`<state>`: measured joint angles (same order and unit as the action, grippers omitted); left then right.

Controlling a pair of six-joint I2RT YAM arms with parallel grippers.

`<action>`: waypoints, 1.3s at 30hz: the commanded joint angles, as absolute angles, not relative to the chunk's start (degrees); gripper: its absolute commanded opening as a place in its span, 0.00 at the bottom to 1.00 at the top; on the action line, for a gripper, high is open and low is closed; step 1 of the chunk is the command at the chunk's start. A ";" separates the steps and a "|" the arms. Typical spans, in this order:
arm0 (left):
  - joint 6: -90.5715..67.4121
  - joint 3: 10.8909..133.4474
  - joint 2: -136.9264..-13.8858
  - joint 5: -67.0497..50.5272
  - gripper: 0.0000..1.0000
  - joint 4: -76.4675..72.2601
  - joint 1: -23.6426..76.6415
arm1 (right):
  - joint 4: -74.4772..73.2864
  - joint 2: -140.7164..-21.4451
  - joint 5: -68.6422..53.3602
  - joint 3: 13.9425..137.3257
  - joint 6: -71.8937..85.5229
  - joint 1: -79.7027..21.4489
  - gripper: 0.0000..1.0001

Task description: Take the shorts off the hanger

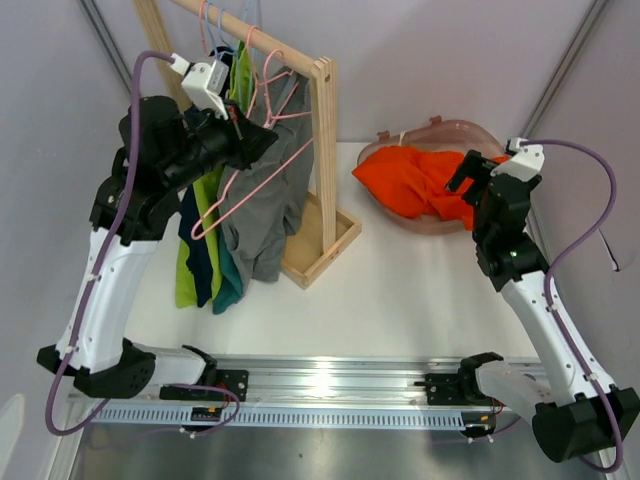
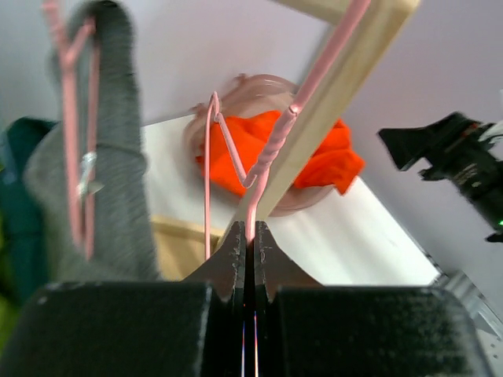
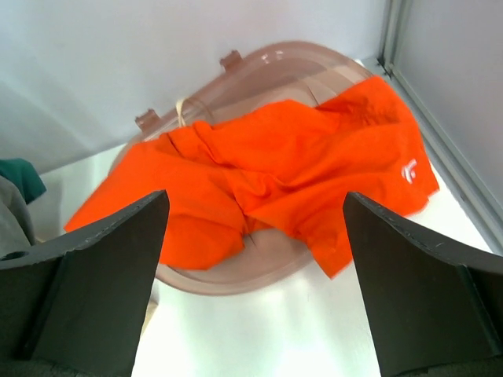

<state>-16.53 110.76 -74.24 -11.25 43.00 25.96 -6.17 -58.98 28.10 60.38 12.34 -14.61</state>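
Observation:
The orange shorts (image 1: 410, 180) (image 3: 267, 157) lie crumpled in a translucent pink basin (image 1: 470, 130). My right gripper (image 1: 468, 170) (image 3: 255, 200) hovers well above and in front of them, open, with nothing between its fingers. Grey shorts (image 1: 262, 210) (image 2: 118, 181) hang on a pink wire hanger (image 1: 250, 190) (image 2: 271, 157) at the wooden rack (image 1: 322, 150). My left gripper (image 1: 262, 140) (image 2: 250, 236) is shut on the wire of another, empty pink hanger below its twisted neck. Lime green shorts (image 1: 188, 280), teal shorts (image 1: 228, 285) and dark navy shorts (image 1: 198, 255) hang behind the left arm, partly hidden.
The rack's upright post (image 2: 354, 71) and its wooden base tray (image 1: 335, 245) stand between the two arms. The basin's rim (image 3: 291, 59) sits near the back right corner by the grey wall. White tabletop (image 1: 400, 290) lies in front of it.

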 commanded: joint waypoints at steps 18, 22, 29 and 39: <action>-15.91 118.39 -86.22 -17.58 0.00 36.91 26.98 | -11.42 -48.34 25.58 47.02 20.04 -15.38 0.99; -13.01 118.74 -83.94 -15.92 0.25 39.81 26.98 | -13.09 -46.50 25.40 46.58 21.00 -15.82 0.99; -8.09 119.62 -77.79 -7.12 0.57 40.26 25.94 | -16.34 -42.10 25.66 44.83 23.46 -17.49 1.00; -7.03 125.77 -84.98 -5.20 0.55 41.48 20.66 | -20.47 -36.66 25.58 43.86 24.78 -19.07 0.99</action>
<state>-8.97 124.55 -80.97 -7.42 40.95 21.50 -19.35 -38.46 25.41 43.48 23.70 -18.59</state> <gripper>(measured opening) 0.553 0.993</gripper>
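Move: The left hand holds the empty pink hanger below its hook; the free end stretch of the rail lies about 5 cm ahead, 6 cm to its right and 7 cm above. The post top closing the rail is 4 cm ahead and 9 cm to the right, 6 cm up; the gray shorts hang some 12 cm ahead, 3 cm left and 10 cm below. For the right hand, that rail spot is roughly 10 cm ahead, 28 cm left and 20 cm above, the orange shorts about 9 cm ahead, 3 cm left and 16 cm below. Forward and to the right, about 5 cm each way, the left hand carries the pink hanger to the rail beside the post and sinks slightly to set the hook over it. The fingers then open and let go; the hand backs off to the left, then rises some 8 cm with its fingers tipping up. Meanwhile the open, empty right hand draws back and sinks about 8 cm. ##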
